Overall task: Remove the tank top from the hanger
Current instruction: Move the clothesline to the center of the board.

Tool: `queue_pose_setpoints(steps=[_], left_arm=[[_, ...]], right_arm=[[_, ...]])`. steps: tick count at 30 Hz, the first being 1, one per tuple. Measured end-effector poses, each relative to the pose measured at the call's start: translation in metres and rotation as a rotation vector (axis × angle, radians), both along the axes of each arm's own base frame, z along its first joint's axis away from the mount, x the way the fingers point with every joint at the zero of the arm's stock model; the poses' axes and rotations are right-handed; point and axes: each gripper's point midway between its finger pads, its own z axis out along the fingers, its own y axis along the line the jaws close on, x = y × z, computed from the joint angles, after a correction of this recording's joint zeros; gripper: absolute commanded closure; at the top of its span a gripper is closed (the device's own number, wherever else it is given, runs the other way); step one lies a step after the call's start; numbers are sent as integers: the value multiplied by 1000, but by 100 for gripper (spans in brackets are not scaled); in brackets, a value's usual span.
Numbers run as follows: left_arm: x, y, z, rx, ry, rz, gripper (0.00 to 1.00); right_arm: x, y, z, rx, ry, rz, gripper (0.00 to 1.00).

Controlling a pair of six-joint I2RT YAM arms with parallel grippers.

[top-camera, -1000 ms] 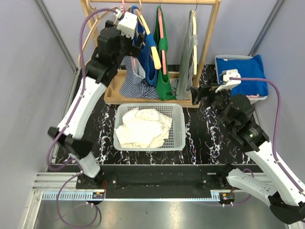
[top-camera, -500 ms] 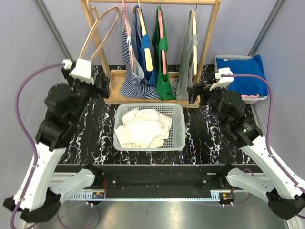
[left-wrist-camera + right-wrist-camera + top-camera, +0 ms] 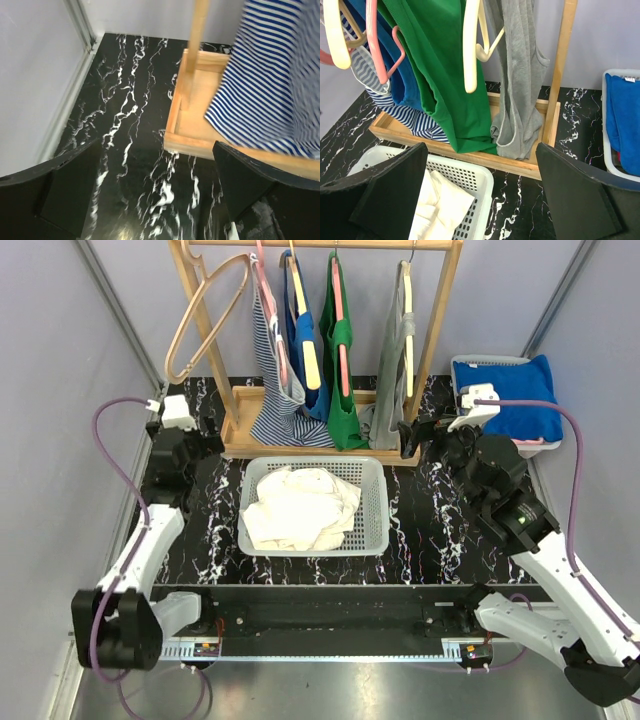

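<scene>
Several tank tops hang from the wooden rack (image 3: 438,330): striped (image 3: 272,400), blue (image 3: 312,365), green (image 3: 343,380) and grey (image 3: 392,370). An empty wooden hanger (image 3: 205,315) hangs tilted at the rail's left end. My left gripper (image 3: 208,440) is low, left of the rack base, open and empty (image 3: 157,195), with the striped top (image 3: 265,90) ahead on the right. My right gripper (image 3: 412,435) is open and empty (image 3: 482,200) in front of the rack's right post, facing the green top (image 3: 445,75) and the grey top (image 3: 520,85) on a cream hanger (image 3: 470,45).
A white basket (image 3: 376,510) holding crumpled white cloth (image 3: 300,505) sits in front of the rack base (image 3: 200,132). A bin with blue cloth (image 3: 515,400) stands at the back right. Grey walls close in on both sides.
My left arm has come down from the hangers at the rail to the table's left side. The empty wooden hanger now hangs free. The right gripper has barely shifted.
</scene>
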Motion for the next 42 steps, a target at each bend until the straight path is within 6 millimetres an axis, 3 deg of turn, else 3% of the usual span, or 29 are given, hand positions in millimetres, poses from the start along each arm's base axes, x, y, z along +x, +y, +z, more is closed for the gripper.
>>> queue_pose_setpoints(steps=[3,5,10,14,20,29,34,36,37,39,40,42], left_arm=[[22,8,-33,-67,6,24,1],[33,5,-43,-102,8,11,1],[59,7,-41,-177,-65,-2,1],[94,14,-39,-204,-96,-19,1],[140,7,-41,-215,-119,-125,1],[164,-7,-52,-203,-123,-293,1],[184,-8,-48,-182,-143,-336,1],[188,-8,-45,-166,-155,-346,12],[190,-8,-43,-157,-165,-350,26],[194,-7,-41,-139,-175,-354,38],[195,-7,-41,-129,-180,-359,52],[197,-7,-42,-117,-183,-359,64]], right_arm=[[-1,-1,1,3,-4,-1,0],[-1,-1,1,1,-4,-1,0],[0,-1,0,-7,-2,-2,0],[7,4,-6,-21,17,-2,0],[14,9,-13,-35,37,-2,0],[25,14,-9,-39,41,-17,0],[31,19,-16,-53,60,-18,0],[33,20,-17,-56,63,-18,0],[33,20,-18,-56,64,-18,0],[33,20,-18,-57,65,-18,0],[33,20,-18,-56,64,-18,0],[33,20,-17,-55,63,-18,0]])
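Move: The clothesline's left post, low down where the left hand will take it, stands about 22 cm ahead of that hand, 2 cm to its right and 4 cm lower. The striped tank top hangs about 12 cm to the right of the post, and the bare hanger is on the rail some 25 cm above the left hand, 17 cm ahead and 2 cm right. From the right hand the post is roughly 29 cm forward, 46 cm left and 17 cm lower. The empty left hand dips about 4 cm at once, then runs nearly level to finish some 20 cm farther forward, passing under the bare hanger to the clothesline's left post, while the wrist yaws about 20 degrees clockwise and the fingers tip up a little. With the post lined up between the wide-open fingers, they begin to close late on, by about a third, though contact can't be seen; the open right hand edges some 4 cm forward and left, sinking slightly, towards the rack. ##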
